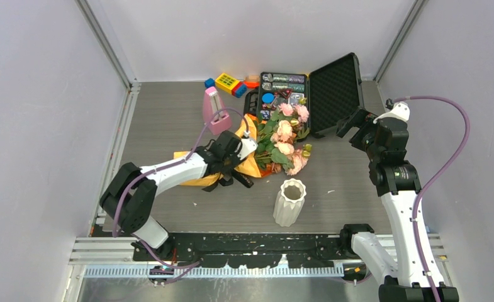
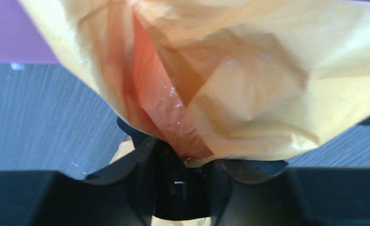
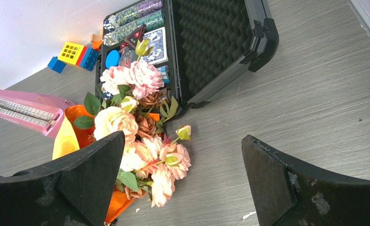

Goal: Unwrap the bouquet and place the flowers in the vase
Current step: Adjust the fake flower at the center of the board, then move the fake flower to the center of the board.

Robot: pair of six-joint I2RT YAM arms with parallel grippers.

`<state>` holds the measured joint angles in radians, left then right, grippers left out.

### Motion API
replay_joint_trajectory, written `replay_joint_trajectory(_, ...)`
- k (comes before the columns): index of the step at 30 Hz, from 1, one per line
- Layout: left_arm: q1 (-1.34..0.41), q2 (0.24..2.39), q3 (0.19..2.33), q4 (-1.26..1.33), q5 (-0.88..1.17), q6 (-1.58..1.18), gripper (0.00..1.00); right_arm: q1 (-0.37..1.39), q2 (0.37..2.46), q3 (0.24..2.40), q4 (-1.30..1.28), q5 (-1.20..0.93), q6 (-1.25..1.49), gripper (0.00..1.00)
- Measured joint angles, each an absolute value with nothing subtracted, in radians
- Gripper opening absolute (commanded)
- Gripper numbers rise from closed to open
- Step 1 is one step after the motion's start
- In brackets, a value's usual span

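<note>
The bouquet lies mid-table, its flowers (image 1: 285, 141) pink, peach and cream, fanned toward the open case. Crinkled orange paper (image 1: 252, 165) still wraps the stems, and black ribbon (image 1: 221, 183) trails beside it. My left gripper (image 1: 239, 160) is at the paper's narrow waist. In the left wrist view the paper (image 2: 230, 75) fills the frame and tapers to a waist at my left gripper (image 2: 183, 160), whose jaws stand slightly apart. The white ribbed vase (image 1: 289, 201) stands upright nearer the arms, with no stems in it. My right gripper (image 1: 352, 126) hovers wide open right of the flowers (image 3: 143, 141), holding nothing (image 3: 183, 139).
A pink metronome-shaped object (image 1: 214, 112) stands just behind the bouquet. An open black case (image 1: 335, 91) with cards and chips sits at the back, touching the flower heads. Toy blocks (image 1: 228, 83) lie by the back wall. Grey walls close in the left and right sides.
</note>
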<state>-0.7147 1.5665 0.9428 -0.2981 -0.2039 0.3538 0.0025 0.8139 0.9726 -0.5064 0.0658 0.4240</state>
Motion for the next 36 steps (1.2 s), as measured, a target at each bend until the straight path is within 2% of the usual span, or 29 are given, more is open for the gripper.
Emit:
replay_joint_trajectory(4, -0.695, 1.565, 0.943, -0.280, -0.199, 0.281, 0.69, 0.002, 0.814, 0.973, -0.506, 0.065, 0.424, 1.00)
replay_joint_trajectory(7, -0.687, 1.549, 0.943, -0.281, -0.198, 0.208, 0.75, 0.002, 0.814, 0.973, -0.506, 0.065, 0.424, 1.00)
replay_joint_trajectory(13, -0.687, 1.422, 0.942, -0.281, -0.189, -0.031, 0.76, 0.002, 0.814, 0.973, -0.507, 0.065, 0.424, 1.00)
replay_joint_trajectory(18, -0.688, 1.243, 0.908, -0.245, -0.220, -0.350, 0.76, 0.002, 0.814, 0.973, -0.508, 0.065, 0.422, 1.00)
replay_joint_trajectory(24, -0.697, 1.137, 0.730, -0.146, -0.273, -0.738, 0.72, 0.002, 0.814, 0.972, -0.509, 0.065, 0.421, 1.00)
replay_joint_trajectory(28, -0.767, 1.089, 0.580, -0.097, -0.382, -0.976, 0.72, 0.002, 0.814, 0.972, -0.509, 0.065, 0.421, 1.00)
replay_joint_trajectory(31, -0.824, 1.059, 0.499, -0.049, -0.474, -1.151, 0.75, 0.002, 0.814, 0.972, -0.509, 0.065, 0.421, 1.00)
replay_joint_trajectory(36, -0.857, 1.084, 0.493, -0.002, -0.571, -1.339, 0.81, 0.002, 0.814, 0.972, -0.509, 0.065, 0.421, 1.00)
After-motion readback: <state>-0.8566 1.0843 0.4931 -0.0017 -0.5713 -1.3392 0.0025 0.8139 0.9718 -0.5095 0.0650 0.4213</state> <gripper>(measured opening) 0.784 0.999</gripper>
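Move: The bouquet's black ribbon knot is right at the left fingers, some 2 cm below their midpoint. The flower heads lie about 9 cm ahead and 18 cm right of that hand; the closed end of the orange wrapper is roughly 13 cm to its left. The vase stands about 13 cm back and 18 cm right, the pink metronome 18 cm ahead and 4 cm left. From the idle right hand, the knot is about 38 cm left, level fore-and-aft, and 23 cm lower. The left fingers finish opening, from a third to about three quarters, and come free of the ribbon and wrapper. The hand rises about 11 cm, then swings back and down, stopping some 5 cm behind and 5 cm above its start. Along the way it rolls close to 100 degrees counter-clockwise and flattens to point forward over the knot. ##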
